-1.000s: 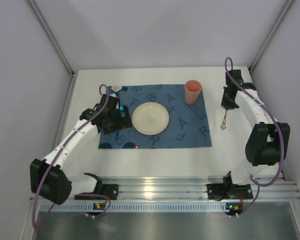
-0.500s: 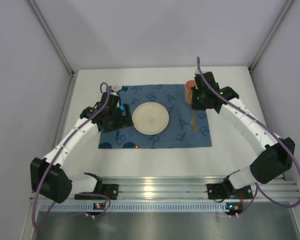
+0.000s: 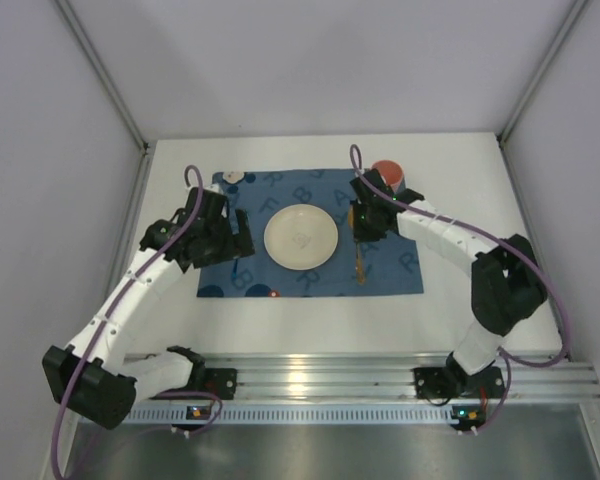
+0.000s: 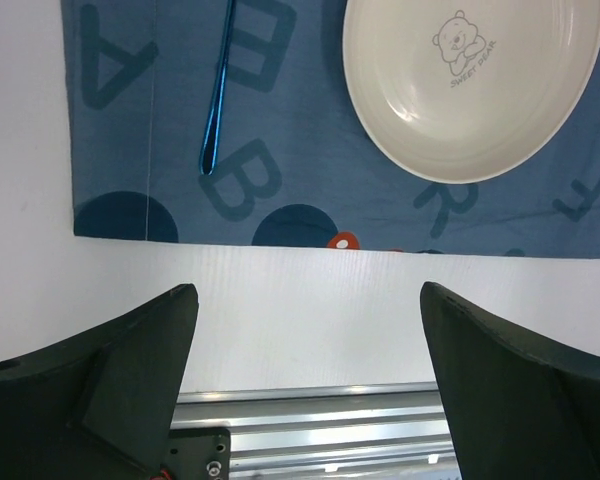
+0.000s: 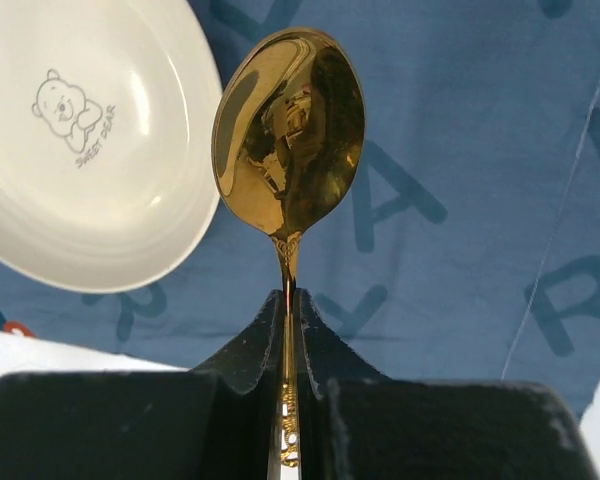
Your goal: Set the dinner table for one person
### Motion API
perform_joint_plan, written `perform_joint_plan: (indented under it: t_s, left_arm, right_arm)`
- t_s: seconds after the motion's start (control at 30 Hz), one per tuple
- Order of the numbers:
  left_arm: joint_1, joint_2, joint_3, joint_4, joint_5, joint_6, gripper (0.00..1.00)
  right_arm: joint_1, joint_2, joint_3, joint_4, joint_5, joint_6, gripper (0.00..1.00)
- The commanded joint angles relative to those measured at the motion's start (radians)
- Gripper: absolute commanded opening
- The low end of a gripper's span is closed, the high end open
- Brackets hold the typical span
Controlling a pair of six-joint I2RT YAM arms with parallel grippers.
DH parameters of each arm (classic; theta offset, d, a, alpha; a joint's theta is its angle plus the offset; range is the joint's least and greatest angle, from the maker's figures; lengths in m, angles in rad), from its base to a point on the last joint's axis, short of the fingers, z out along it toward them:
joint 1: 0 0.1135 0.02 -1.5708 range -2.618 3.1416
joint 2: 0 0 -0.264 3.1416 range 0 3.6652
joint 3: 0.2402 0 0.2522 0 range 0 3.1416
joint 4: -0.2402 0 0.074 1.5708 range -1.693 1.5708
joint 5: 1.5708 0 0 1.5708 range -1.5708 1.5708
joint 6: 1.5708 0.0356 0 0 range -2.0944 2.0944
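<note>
On the white dinner table point(image 3: 310, 322) lies a dark blue lettered placemat point(image 3: 390, 262) with a cream plate point(image 3: 300, 236) at its middle. My right gripper point(image 3: 364, 226) hangs just right of the plate, shut on the handle of a golden spoon point(image 3: 359, 262). The wrist view shows the spoon point(image 5: 290, 130) pinched in the gripper point(image 5: 290, 296), bowl outward over the mat beside the plate point(image 5: 90, 150). My left gripper point(image 3: 228, 243) is open over the mat's left edge. Its wrist view shows the empty gripper point(image 4: 306, 290), a blue utensil point(image 4: 217, 100) lying on the mat, and the plate point(image 4: 470, 90).
A pink cup point(image 3: 388, 171) stands at the placemat's far right corner, partly behind the right arm. A small white round thing point(image 3: 232, 177) sits at the far left corner. The silver rail point(image 3: 320, 375) runs along the near edge. Grey walls close in on both sides.
The right arm has swung left from the table's right side, carrying the spoon over the placemat to beside the plate. The left gripper has drawn back a little to the left, still open.
</note>
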Motion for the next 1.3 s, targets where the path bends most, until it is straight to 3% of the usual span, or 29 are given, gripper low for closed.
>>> perform_joint_plan:
  t_s: [0.0, 0.4, 0.87, 0.97, 1.1, 1.27]
  left_arm:
    - [-0.004, -0.052, 0.03, -0.074, -0.045, 0.022, 0.98]
    - [-0.004, -0.068, 0.062, -0.137, -0.063, 0.013, 0.98]
    - [-0.004, -0.006, 0.104, -0.114, -0.04, -0.005, 0.98]
    - [-0.004, -0.005, 0.104, -0.112, -0.042, -0.007, 0.98]
    - [-0.004, -0.011, 0.102, -0.114, -0.045, -0.016, 0.98]
    - [-0.004, -0.017, 0.098, -0.114, -0.044, -0.031, 0.98]
  right_arm:
    - [0.017, 0.049, 0.032, 0.11, 0.004, 0.018, 0.0]
    - [0.019, 0.224, 0.122, 0.118, 0.103, 0.018, 0.0]
    - [0.019, 0.245, 0.221, 0.078, 0.219, -0.022, 0.04]
    - [0.019, 0.257, 0.239, 0.053, 0.235, -0.025, 0.14]
    - [0.019, 0.261, 0.233, 0.049, 0.236, -0.025, 0.43]
    - [0.019, 0.253, 0.231, 0.036, 0.232, -0.025, 0.46]
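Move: The right hand holds the spoon by its handle above the mat. Its place, the bare cloth between plate and cup, lies about 8 cm ahead, 1 cm left and some 7 cm below. The plate's middle is roughly 9 cm ahead and 16 cm left; the cup stands about 20 cm ahead and 7 cm right. From the empty left hand that spot is some 15 cm ahead, 28 cm right and 14 cm down. The right fingers let go of the spoon's handle: carrying it forward about 7 cm and down nearly 6 cm towards the mat beside the plate, the hand then rises some 3 cm, still going forward, and opens to about half, rolling roughly 10 degrees with its left side lowering. The open left hand draws back and left a couple of centimetres, then eases partly forward. ##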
